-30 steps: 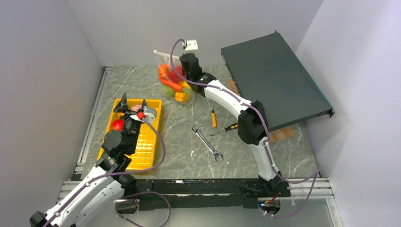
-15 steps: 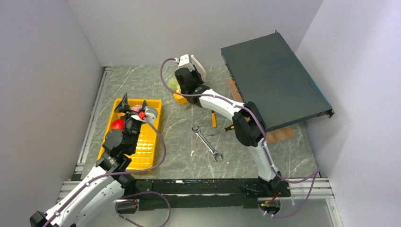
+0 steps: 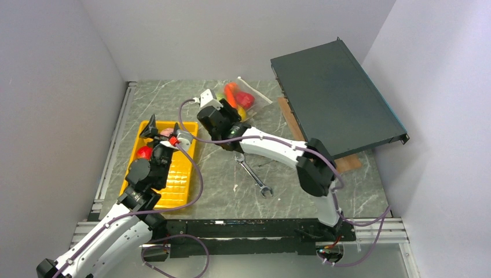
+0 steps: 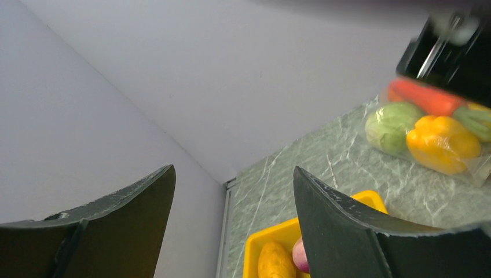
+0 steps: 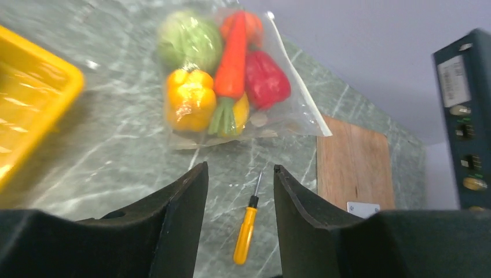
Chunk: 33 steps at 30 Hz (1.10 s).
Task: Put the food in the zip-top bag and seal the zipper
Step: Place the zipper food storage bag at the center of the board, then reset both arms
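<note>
The zip-top bag (image 3: 242, 99) lies flat on the table's far middle with food inside: cabbage (image 5: 188, 40), yellow pepper (image 5: 188, 98), carrot (image 5: 233, 58) and red pepper (image 5: 265, 78). Its white zipper (image 5: 298, 75) runs along the right edge; I cannot tell if it is sealed. My right gripper (image 5: 240, 167) hovers open and empty just left of the bag (image 5: 231, 81), clear of it. The left gripper (image 3: 165, 128) stands open and empty over the yellow tray (image 3: 184, 174). In that tray lie an orange piece (image 4: 275, 260), a purple piece (image 4: 300, 255) and a red piece (image 3: 143, 152).
A yellow-handled screwdriver (image 5: 246, 229) lies on the table below the right gripper's fingers. A steel wrench (image 3: 253, 175) rests at mid-table. A black rack unit (image 3: 336, 92) leans at the right over a wooden board (image 5: 353, 162). Walls close in left, back and right.
The right gripper held the bag aloft near the back wall, brought it down, let go and opened, then drew back toward the tray. The bag now lies on the table. The left arm stayed still.
</note>
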Available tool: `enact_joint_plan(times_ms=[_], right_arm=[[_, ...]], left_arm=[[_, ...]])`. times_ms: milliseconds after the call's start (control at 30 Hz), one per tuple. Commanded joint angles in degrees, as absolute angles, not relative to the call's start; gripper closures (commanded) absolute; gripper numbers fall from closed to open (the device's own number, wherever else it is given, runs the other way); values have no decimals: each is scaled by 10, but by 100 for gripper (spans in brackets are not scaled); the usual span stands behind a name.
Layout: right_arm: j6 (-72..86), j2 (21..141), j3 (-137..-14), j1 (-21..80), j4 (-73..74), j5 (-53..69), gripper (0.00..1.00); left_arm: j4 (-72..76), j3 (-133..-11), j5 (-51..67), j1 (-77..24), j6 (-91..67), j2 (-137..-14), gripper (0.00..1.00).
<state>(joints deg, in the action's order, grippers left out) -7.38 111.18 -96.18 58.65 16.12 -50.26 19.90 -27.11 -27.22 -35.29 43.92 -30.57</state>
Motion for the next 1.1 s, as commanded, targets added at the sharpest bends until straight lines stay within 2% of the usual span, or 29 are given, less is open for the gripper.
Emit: enact_joint_plan(times_ms=[0, 67, 233, 367, 433, 533, 667, 1067], right_arm=[[-1, 949, -935, 599, 234, -421, 51], [-1, 886, -898, 610, 239, -389, 46], [15, 731, -836, 617, 272, -338, 24], [28, 613, -797, 619, 285, -314, 8], [34, 564, -784, 619, 288, -302, 1], [41, 500, -775, 619, 295, -288, 0], [53, 448, -780, 619, 313, -317, 0], [61, 364, -795, 618, 319, -400, 0]], left_arm=[[223, -276, -294, -356, 426, -275, 20], [211, -280, -292, -362, 409, -253, 19], [167, -293, -248, -371, 341, -204, 14], [25, -361, -227, -370, 146, -179, 3], [-35, -387, -220, -371, 60, -167, 2], [-78, -406, -202, -370, -38, -143, 1], [-124, -436, -189, -370, -92, -117, 0], [-161, -526, -210, -370, -91, -50, 0]])
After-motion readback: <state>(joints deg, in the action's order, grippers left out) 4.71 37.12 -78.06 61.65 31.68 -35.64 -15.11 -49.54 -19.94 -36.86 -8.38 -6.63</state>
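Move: The filled zip-top bag already lies free on the table, roughly straight ahead of the right hand by about 15 cm and some 18 cm lower. The orange screwdriver is about 2 cm back and 12 cm right of that hand, the wrench about 16 cm back and 9 cm right, both some 22 cm down; the dark box's middle is roughly 12 cm ahead, 43 cm right. From the left hand the bag lies about 26 cm ahead, 22 cm right and 29 cm below. Back, to its right and up, some 25 cm right and as much up, the empty right hand sweeps away from the released bag to above the dark box's near-left part, slowing at the end; its half-open fingers spread fully as it rolls left side up by nearly 50 degrees. The left hand also withdraws, about 14 cm back and 10 cm up from over the yellow tray, rolling left side down, turning clockwise and opening fully. ##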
